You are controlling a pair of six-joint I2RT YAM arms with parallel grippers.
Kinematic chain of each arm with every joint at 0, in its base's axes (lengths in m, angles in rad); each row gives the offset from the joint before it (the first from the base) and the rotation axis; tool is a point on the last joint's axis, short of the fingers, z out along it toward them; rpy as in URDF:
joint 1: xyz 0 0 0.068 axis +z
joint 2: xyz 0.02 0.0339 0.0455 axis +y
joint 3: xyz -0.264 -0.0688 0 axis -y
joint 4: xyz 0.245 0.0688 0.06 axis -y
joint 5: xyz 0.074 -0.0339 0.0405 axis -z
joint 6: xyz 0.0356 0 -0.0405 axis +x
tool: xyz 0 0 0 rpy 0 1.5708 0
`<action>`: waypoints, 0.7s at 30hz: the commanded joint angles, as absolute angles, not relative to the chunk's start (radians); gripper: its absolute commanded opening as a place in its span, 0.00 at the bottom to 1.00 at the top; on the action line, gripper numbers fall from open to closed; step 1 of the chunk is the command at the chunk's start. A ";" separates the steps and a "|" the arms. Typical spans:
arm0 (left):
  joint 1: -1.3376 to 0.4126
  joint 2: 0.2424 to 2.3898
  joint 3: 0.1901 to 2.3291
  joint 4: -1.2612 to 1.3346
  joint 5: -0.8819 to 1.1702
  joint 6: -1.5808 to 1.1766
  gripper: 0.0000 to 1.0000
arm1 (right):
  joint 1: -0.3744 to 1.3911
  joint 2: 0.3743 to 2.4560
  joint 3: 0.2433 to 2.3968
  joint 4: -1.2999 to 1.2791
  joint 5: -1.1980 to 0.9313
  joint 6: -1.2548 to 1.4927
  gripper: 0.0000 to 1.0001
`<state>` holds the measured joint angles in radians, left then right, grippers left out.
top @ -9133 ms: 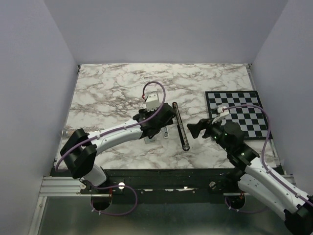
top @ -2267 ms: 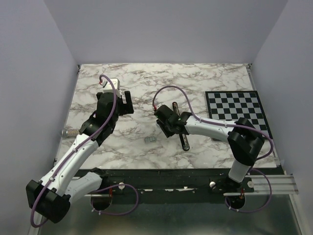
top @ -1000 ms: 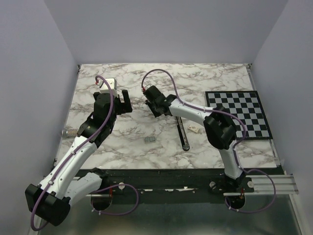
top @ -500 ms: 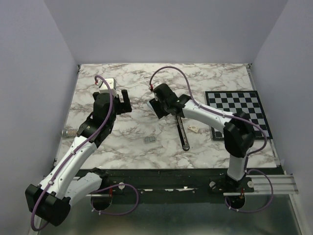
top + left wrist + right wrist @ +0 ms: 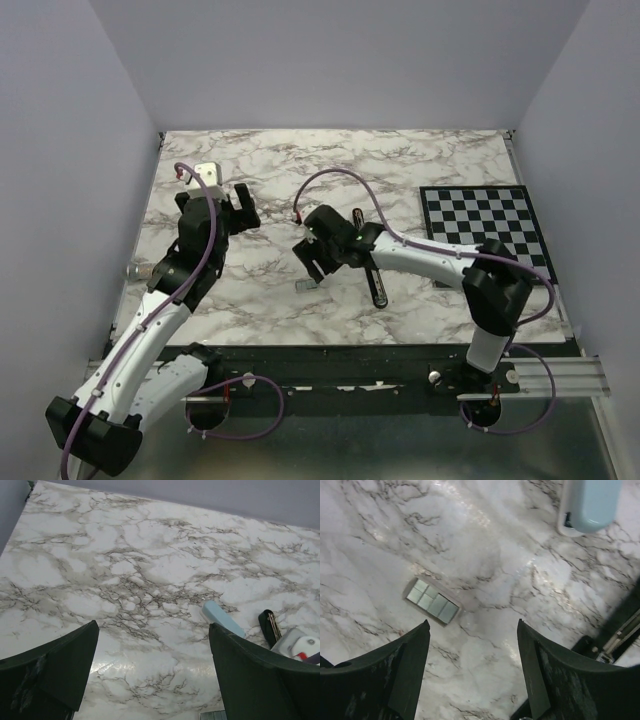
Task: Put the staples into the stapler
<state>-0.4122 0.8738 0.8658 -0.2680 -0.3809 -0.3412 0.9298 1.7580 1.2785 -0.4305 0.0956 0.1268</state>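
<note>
The staples (image 5: 308,285) are a small flat grey block of joined strips lying on the marble table, also seen in the right wrist view (image 5: 432,600). My right gripper (image 5: 312,262) hovers open just beyond them, and the staples lie ahead and left of its fingertips (image 5: 472,625), not between them. The stapler (image 5: 377,285), slim and black, lies right of that gripper, partly under the right arm; its silvery channel shows at the wrist view's edge (image 5: 617,635). My left gripper (image 5: 240,205) stands open over bare marble at the back left (image 5: 153,627), holding nothing.
A light-blue capped object (image 5: 590,502) lies on the marble beyond the staples, also seen from the left wrist (image 5: 222,619). A checkerboard mat (image 5: 485,230) covers the right side. A small grey cylinder (image 5: 137,270) sits at the table's left edge.
My right gripper has swung from the back middle of the table toward the near side, stopping by the staples, and its jaws have closed a little. The left arm rose and moved to the back left.
</note>
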 commanded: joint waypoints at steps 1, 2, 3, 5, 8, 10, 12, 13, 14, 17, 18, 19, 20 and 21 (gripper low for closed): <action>-0.391 0.813 0.836 -0.230 -0.485 -0.360 0.99 | 1.006 1.874 1.389 -0.410 0.146 0.140 0.78; -0.388 0.793 0.831 -0.226 -0.509 -0.360 0.99 | 1.014 1.893 1.408 -0.414 0.161 0.138 0.78; -0.382 0.784 0.824 -0.221 -0.524 -0.360 0.99 | 1.022 1.916 1.426 -0.419 0.169 0.135 0.78; -0.374 0.763 0.818 -0.212 -0.552 -0.360 0.99 | 1.042 1.977 1.478 -0.431 0.195 0.124 0.78; -0.357 0.746 0.811 -0.206 -0.558 -0.359 0.99 | 1.066 2.043 1.538 -0.459 0.218 0.112 0.78; -0.345 0.744 0.811 -0.204 -0.548 -0.364 0.99 | 1.075 2.071 1.558 -0.465 0.224 0.106 0.78; -0.338 0.746 0.811 -0.204 -0.538 -0.367 0.99 | 1.086 2.104 1.583 -0.482 0.230 0.098 0.78; -0.333 0.747 0.811 -0.204 -0.532 -0.368 0.99 | 1.089 2.112 1.591 -0.489 0.236 0.097 0.78; -0.333 0.749 0.813 -0.206 -0.531 -0.370 0.99 | 1.094 2.118 1.594 -0.506 0.257 0.097 0.78; -0.330 0.750 0.811 -0.206 -0.528 -0.370 0.99 | 1.095 2.129 1.592 -0.535 0.285 0.100 0.78; -0.330 0.752 0.813 -0.204 -0.525 -0.370 0.99 | 1.095 2.122 1.583 -0.540 0.288 0.101 0.78; -0.328 0.753 0.813 -0.204 -0.519 -0.370 0.99 | 1.095 2.117 1.563 -0.541 0.291 0.103 0.78; -0.327 0.756 0.813 -0.206 -0.517 -0.368 0.99 | 1.095 2.109 1.551 -0.541 0.301 0.104 0.78; -0.327 0.758 0.815 -0.206 -0.515 -0.370 0.99 | 1.095 2.105 1.542 -0.541 0.301 0.104 0.78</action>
<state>-0.3393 0.7540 0.8185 -0.2226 -0.5129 -0.3634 1.0855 2.1086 1.5646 -0.4969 0.2432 0.1108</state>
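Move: The small box of staples lies about 5 cm to the right hand's left, some 1 cm back and 8 cm below. The blue stapler stands about 13 cm ahead of that hand and 3 cm to its left; the opened-out black stapler lies 5 cm ahead and 9 cm to its right, both also some 8 cm down. From the left hand the staples box is about 14 cm to the right, 4 cm back and 26 cm below. The right hand, empty and with its fingers staying well apart, swings left and down towards the staples box, ending some 7 cm farther left and 6 cm lower; it first overshoots slightly left, then eases back about 1 cm to the right while still sinking, its left side tipping down about 10 degrees, until the box shows close below and between the fingertips, not yet gripped. The open left hand draws off left, away from the box, by about 5 cm, rising a little and turning counter-clockwise before it stops. ##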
